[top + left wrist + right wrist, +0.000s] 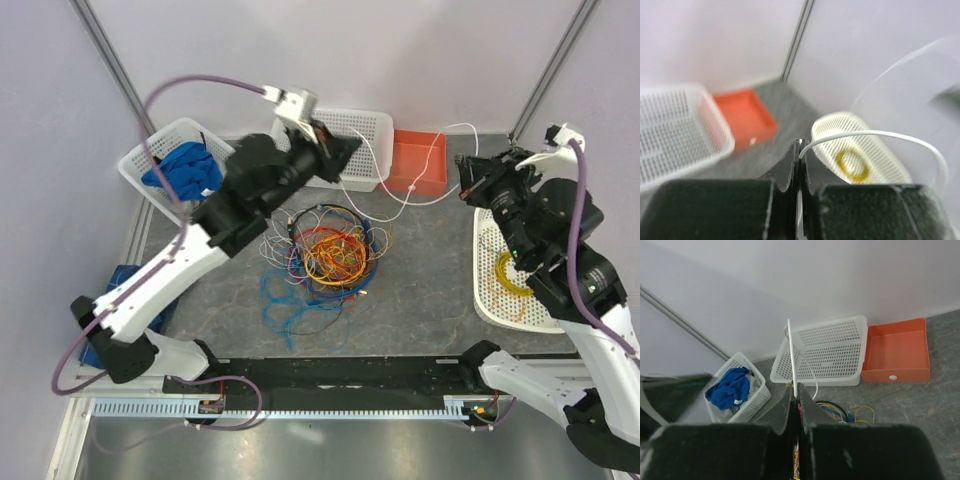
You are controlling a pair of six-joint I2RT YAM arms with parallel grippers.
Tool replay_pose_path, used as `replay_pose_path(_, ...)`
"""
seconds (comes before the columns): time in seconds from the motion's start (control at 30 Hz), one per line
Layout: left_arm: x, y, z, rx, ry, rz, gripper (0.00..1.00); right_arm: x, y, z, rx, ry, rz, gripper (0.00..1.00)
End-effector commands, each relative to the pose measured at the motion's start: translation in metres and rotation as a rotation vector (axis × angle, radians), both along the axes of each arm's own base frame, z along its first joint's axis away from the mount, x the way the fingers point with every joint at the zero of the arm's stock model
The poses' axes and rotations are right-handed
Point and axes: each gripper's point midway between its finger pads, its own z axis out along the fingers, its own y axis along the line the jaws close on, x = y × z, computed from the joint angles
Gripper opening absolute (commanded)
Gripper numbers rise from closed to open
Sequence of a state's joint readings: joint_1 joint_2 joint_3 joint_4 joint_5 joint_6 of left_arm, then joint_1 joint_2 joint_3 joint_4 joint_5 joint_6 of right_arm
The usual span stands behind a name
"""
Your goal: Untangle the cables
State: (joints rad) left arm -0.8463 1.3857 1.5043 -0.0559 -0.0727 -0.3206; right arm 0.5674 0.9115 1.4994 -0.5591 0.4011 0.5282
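The cables (325, 255) lie in a tangled bunch of yellow, orange, red, blue and white loops in the middle of the table. One long white cable (383, 200) is stretched between both grippers. My left gripper (355, 148), raised over the white basket at the back, is shut on one end of it; in the left wrist view that cable (875, 133) arcs out of the closed gripper (801, 149). My right gripper (466, 185) is shut on the other end, and the white cable (791, 355) rises from the right gripper (796, 396).
A white basket (365, 130) and an orange tray (418, 165) stand at the back. A second basket (160, 160) with blue cloth is at the back left. A white perforated tray (490, 300) on the right holds a coiled yellow cable (512, 275).
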Motion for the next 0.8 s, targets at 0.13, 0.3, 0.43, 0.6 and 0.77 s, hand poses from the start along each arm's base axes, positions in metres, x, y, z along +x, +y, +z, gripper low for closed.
replay_pose_path(0.13, -0.031, 0.032, 0.104, -0.069, -0.122, -0.014, 0.02, 0.023, 0.014, -0.052, -0.033, 0.081, -0.010, 0.00)
replay_pose_path(0.3, -0.021, 0.012, 0.095, -0.038, -0.098, -0.053, 0.02, 0.041, 0.030, -0.076, -0.047, 0.126, 0.007, 0.00)
replay_pose_path(0.43, 0.001, -0.005, 0.065, 0.009, -0.045, -0.038, 0.02, 0.063, 0.047, -0.088, -0.044, 0.144, 0.023, 0.00)
replay_pose_path(0.6, 0.052, -0.007, 0.025, 0.023, 0.067, -0.001, 0.02, 0.103, 0.076, -0.108, -0.069, 0.187, 0.036, 0.00)
replay_pose_path(0.77, 0.122, 0.027, -0.011, -0.061, 0.227, 0.079, 0.02, 0.147, 0.101, -0.122, -0.066, 0.162, 0.030, 0.00)
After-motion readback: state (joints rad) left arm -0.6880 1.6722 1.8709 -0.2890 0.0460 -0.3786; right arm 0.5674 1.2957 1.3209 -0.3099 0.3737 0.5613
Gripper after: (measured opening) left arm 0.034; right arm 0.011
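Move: Both hands already pinch the white cable high above the table, clear of the tangle. The white basket they carry it to is about 43 cm ahead, 2 cm left and 40 cm below the left hand, and some 47 cm ahead, 21 cm left and 44 cm below the right. Beside that basket, the orange box is roughly 44 cm ahead and 5 cm right of the right hand, the cable tangle 15 cm ahead and 20 cm left of it, both about 45 cm below. The right hand sweeps down some 15 cm while reaching forward about 12 cm and left 8 cm, towards the white basket and the left hand, its fingers staying shut on the white cable and tipping downward about 15 degrees. Keeping its own pinch on the cable, the left hand first lifts about 15 cm, easing back and left, then sinks again and swings forward over the basket's near side, ending some 8 cm farther forward at nearly its starting height. ##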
